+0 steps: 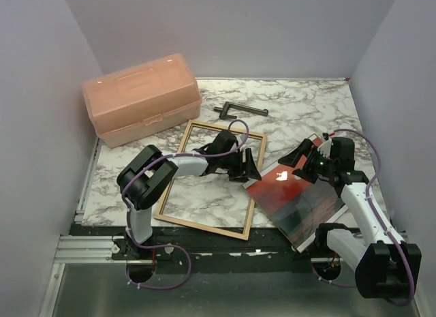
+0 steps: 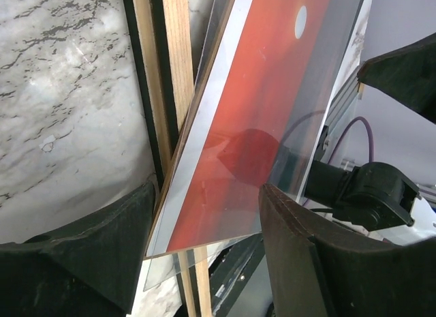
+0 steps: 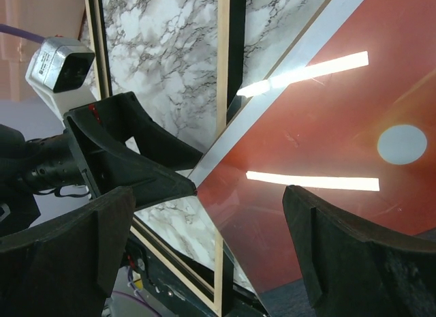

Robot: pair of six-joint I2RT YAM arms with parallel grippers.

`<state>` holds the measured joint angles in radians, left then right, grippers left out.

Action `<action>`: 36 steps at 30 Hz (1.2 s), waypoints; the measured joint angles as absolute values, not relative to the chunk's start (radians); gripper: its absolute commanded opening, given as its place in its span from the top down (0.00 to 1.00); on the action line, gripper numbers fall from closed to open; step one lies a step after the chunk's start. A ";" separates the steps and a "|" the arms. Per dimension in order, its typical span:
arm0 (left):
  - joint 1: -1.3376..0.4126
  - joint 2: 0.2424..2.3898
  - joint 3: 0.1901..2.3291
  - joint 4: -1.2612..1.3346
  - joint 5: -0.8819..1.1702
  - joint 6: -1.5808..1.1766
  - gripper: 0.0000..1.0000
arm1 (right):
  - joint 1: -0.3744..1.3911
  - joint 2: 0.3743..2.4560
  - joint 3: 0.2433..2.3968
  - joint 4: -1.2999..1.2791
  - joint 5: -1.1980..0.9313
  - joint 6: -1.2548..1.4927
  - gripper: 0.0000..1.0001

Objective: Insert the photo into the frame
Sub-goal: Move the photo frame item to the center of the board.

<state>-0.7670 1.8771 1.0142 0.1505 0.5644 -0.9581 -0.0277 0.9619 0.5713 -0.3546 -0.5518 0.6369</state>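
Note:
The photo (image 1: 293, 194), a glossy red sunset print with a white sun, lies tilted at the right of the marble table. Its left corner overlaps the right rail of the frame (image 1: 201, 225), which lies flat with its tan wood face up. My left gripper (image 1: 246, 168) straddles that corner. In the left wrist view the photo (image 2: 272, 92) runs between the open fingers of the left gripper (image 2: 206, 194), and a clear sheet edge shows under it. My right gripper (image 1: 306, 165) hangs open over the photo's far edge, with the print (image 3: 327, 112) below its fingers and nothing held.
A peach plastic toolbox (image 1: 142, 99) stands at the back left. A black T-shaped tool (image 1: 238, 111) lies behind the frame. Grey walls close in both sides and the back. A metal rail (image 1: 88, 249) runs along the near table edge.

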 measured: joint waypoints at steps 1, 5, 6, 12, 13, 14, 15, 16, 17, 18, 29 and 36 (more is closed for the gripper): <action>-0.767 1.880 1.014 0.153 0.567 -0.957 0.37 | -0.028 0.962 0.571 -0.355 -0.554 0.638 0.00; -0.767 1.890 1.014 0.154 0.577 -0.953 0.37 | -0.028 0.958 0.571 -0.357 -0.563 0.641 0.00; -0.769 1.893 1.014 0.149 0.577 -0.948 0.37 | -0.028 0.955 0.571 -0.358 -0.564 0.644 0.00; -0.791 1.901 1.040 0.035 0.573 -0.900 0.52 | -0.028 0.940 0.571 -0.360 -0.571 0.650 0.00; -0.796 1.901 1.048 0.014 0.567 -0.886 0.54 | -0.028 0.940 0.571 -0.360 -0.572 0.651 0.00; -0.799 1.901 1.054 0.001 0.558 -0.877 0.57 | -0.028 0.940 0.571 -0.361 -0.574 0.653 0.00; -0.799 1.901 1.056 -0.010 0.554 -0.868 0.57 | -0.028 0.940 0.571 -0.361 -0.575 0.654 0.00; -0.799 1.901 1.056 -0.016 0.551 -0.862 0.58 | -0.028 0.940 0.571 -0.361 -0.578 0.654 0.00; -0.799 1.901 1.056 -0.025 0.549 -0.856 0.60 | -0.028 0.940 0.571 -0.361 -0.580 0.654 0.00; -0.799 1.901 1.056 -0.034 0.549 -0.852 0.61 | -0.028 0.940 0.571 -0.361 -0.583 0.655 0.00; -0.778 1.868 1.026 0.070 0.591 -0.896 0.98 | -0.028 0.929 0.612 -0.381 -0.602 0.661 0.00; -0.768 1.849 0.990 0.239 0.627 -0.995 1.00 | -0.028 0.925 0.622 -0.395 -0.612 0.665 0.00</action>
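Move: The photo frame item's middle lies some 17 cm to the right of the left hand, about 8 cm back and 3 cm below; its left corner is close, roughly 3 cm left, 3 cm back and 3 cm down. The empty wooden frame is centred about 15 cm left of that hand, 3 cm back and 4 cm below. From the right hand, the item's middle is about 3 cm right, 10 cm back and 10 cm below. Dipping about 2.5 cm and back some 2.5 cm to the photo item's left corner, the half-open left hand closes its fingers to nearly shut and pinches the corner, then lifts about 4.5 cm while going a little forward and right, its wrist rolling back some 10 degrees. The right hand, wide open over the item, rises about 3 cm. ##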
